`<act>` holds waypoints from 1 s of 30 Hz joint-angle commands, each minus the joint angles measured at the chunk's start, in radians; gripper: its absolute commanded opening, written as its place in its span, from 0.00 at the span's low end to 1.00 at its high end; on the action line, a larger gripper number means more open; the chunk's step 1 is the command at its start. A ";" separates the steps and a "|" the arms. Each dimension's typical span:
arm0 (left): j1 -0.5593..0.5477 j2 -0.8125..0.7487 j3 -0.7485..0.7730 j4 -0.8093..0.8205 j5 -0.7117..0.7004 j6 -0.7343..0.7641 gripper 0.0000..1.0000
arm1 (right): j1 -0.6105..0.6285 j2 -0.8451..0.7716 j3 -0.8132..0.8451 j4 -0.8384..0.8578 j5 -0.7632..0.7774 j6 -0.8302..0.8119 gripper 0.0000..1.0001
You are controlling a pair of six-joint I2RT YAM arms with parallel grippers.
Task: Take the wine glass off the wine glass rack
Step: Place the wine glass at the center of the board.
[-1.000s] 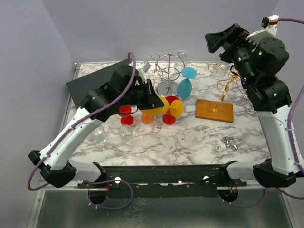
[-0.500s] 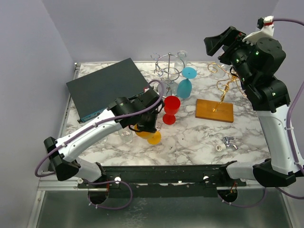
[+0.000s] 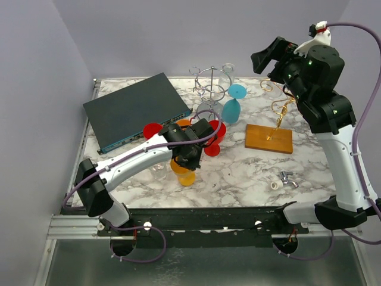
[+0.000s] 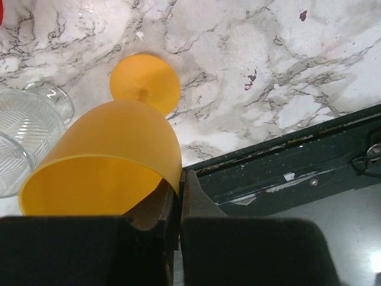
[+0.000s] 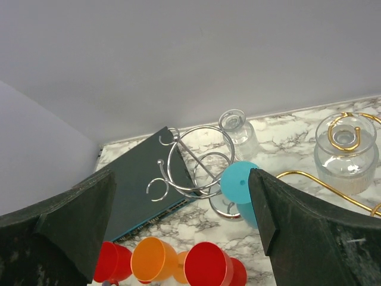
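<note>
A blue wine glass (image 3: 232, 102) hangs upside down on the silver wire wine glass rack (image 3: 211, 89) at the back centre. In the right wrist view the blue wine glass (image 5: 239, 186) and the rack (image 5: 196, 161) lie between the wide-apart fingers. My right gripper (image 5: 181, 202) is open, high above and to the right of the rack (image 3: 271, 56). Near the table's front, my left gripper (image 3: 186, 162) is shut on the rim of an orange wine glass (image 3: 186, 174). The orange glass (image 4: 113, 161) is tilted with its foot toward the marble, and the closed left gripper (image 4: 180, 179) pinches its wall.
Two red glasses (image 3: 152, 130) (image 3: 215, 136) and another orange one (image 3: 183, 123) stand mid-table. A dark flat box (image 3: 134, 110) lies back left. A wooden board (image 3: 269, 138) carries a gold wire stand (image 3: 284, 106). A clear tumbler (image 4: 24, 140) sits beside the held glass. Small metal parts (image 3: 284, 177) lie front right.
My left arm has swung from the cluster of glasses by the rack toward the table's near edge, carrying the orange glass lower. The right arm has shifted slightly left, still open.
</note>
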 commanded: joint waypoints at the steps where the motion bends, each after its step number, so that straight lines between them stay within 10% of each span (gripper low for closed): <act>1: -0.005 0.039 0.012 0.022 -0.045 0.037 0.00 | -0.011 0.026 0.014 -0.063 0.003 -0.026 1.00; 30: -0.001 0.051 0.182 -0.027 -0.073 0.072 0.42 | -0.390 0.138 0.076 -0.137 -0.318 0.043 1.00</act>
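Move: The left hand still pinches the rim of the yellow wine glass, whose middle lies about 2 cm ahead, 2 cm left and 7 below. From that hand the ribbed clear glass stands some 13 cm left and 4 ahead, the orange glass 16 ahead and 4 left, the right-hand red glass 16 ahead and 8 right. From the empty right hand, the clear glass hanging on the gold rack is about 14 cm ahead, 12 right and 26 below; the blue glass is 10 ahead, 6 left and 35 below. Downward first, by nearly 2 cm, the left hand lowers the yellow glass onto the marble, then opens its fingers part way off the rim while easing forward and right, about 3 cm overall, and rising again. The right hand, wide open, swings some 8 cm right, also going forward and down about 5 cm each and tipping down 10 degrees, towards the clear glass on the gold rack. ##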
